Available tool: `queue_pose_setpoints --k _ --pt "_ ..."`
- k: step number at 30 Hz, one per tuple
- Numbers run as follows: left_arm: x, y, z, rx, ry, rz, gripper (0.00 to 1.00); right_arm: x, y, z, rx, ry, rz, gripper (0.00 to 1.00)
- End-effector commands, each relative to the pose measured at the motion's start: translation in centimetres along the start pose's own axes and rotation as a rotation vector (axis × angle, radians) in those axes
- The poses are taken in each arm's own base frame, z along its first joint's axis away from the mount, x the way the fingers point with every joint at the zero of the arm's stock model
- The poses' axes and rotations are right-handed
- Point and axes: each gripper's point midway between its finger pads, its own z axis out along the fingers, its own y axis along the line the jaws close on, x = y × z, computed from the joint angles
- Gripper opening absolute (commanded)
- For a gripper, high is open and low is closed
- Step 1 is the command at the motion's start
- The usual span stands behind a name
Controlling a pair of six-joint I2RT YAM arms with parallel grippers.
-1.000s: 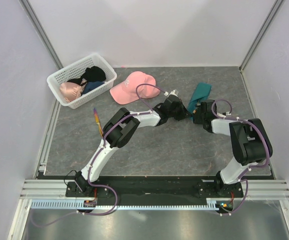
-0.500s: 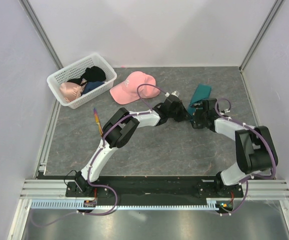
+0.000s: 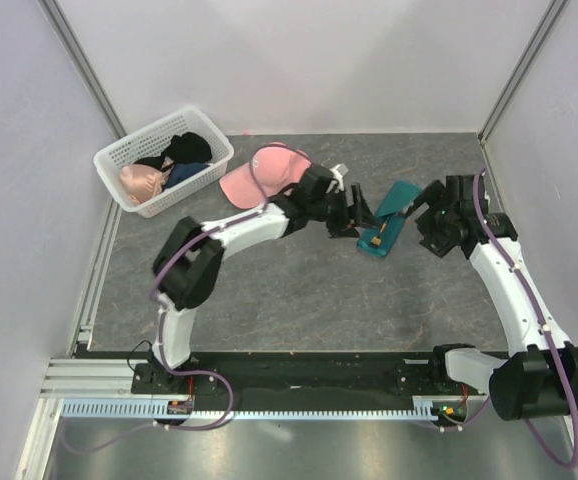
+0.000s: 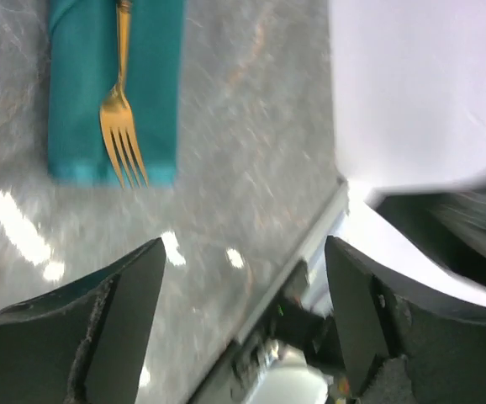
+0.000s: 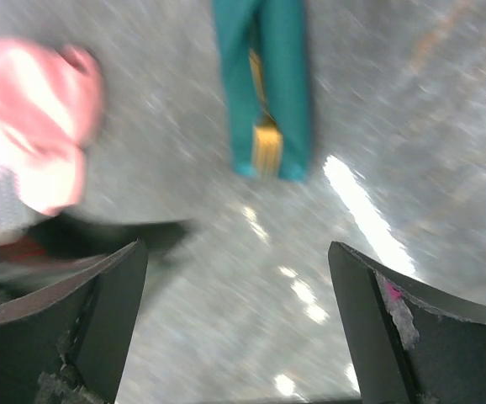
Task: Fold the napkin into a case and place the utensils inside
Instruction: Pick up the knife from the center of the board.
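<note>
The napkin (image 3: 391, 215) lies on the table as a narrow teal strip, the case. A gold fork (image 3: 377, 239), one of the utensils, lies along it with its tines at the near end. My left gripper (image 3: 355, 216) hangs just left of the strip, open and empty. The right gripper (image 3: 431, 211) is just right of it, also open and empty. In the left wrist view the napkin (image 4: 79, 93) and fork (image 4: 123, 135) sit beyond the wide jaws of that gripper (image 4: 243, 252). Blur covers the right wrist view, where the napkin (image 5: 283, 76) and fork (image 5: 265, 145) lie ahead of the gripper (image 5: 236, 252).
A pink cap (image 3: 265, 172) lies left of the napkin, under the left arm's forearm, and shows in the right wrist view as the pink cap (image 5: 37, 118). A white basket (image 3: 149, 146) of clothes stands at the back left. Walls close in the table.
Both grippers have drawn back from the napkin, the left one to the left and the right one to the right. The left jaws opened, the right jaws opened wider. The fork now shows on the strip.
</note>
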Motion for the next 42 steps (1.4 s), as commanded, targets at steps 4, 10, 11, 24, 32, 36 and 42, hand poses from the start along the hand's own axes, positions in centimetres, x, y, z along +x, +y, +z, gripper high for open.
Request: queue_pose_setpoints --k 4,10,11,24,32,36,42 --pt "-1.1 3.3 -14.5 -0.145 -0.034 0.159 0.60 1.8 -0.8 -1.6 0.021 0.144 -0.275 0.97" --pt "-3.7 18.1 -27.8 -0.727 -0.215 0.034 0.64 3.9 2.2 -0.8 -0.039 0.246 -0.442 0.96" --pt "-4.1 21.4 -30.8 -0.885 -0.260 -0.019 0.69 4.8 2.7 -0.7 -0.051 0.264 -0.473 0.95" --pt "-3.5 33.0 -33.0 -1.188 -0.132 -0.266 0.59 8.1 4.4 0.0 -0.099 0.348 -0.538 0.94" --pt "-3.0 35.1 -31.0 -1.168 -0.105 -0.304 0.54 8.1 3.8 -0.4 -0.101 0.339 -0.560 0.94" --pt "-1.3 36.0 -30.3 -1.160 -0.059 -0.329 0.29 8.2 4.0 0.2 -0.096 0.344 -0.567 0.93" --pt "0.9 34.6 -29.9 -1.070 -0.030 -0.337 0.02 9.3 5.4 1.9 -0.115 0.370 -0.625 0.94"
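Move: From the left hand the knife lies about 44 cm left, 2 cm ahead and 13 cm below. From the knife, the white basket stands some 10 cm left and 25 cm farther out, the pink cap about 20 cm right and 20 cm farther out. From the right hand the knife lies about 55 cm left and 4 cm ahead, some 18 cm below. Left hand sweeps about 44 cm left, then down, fingers turning downward to pinch the knife; right hand drifts left. ##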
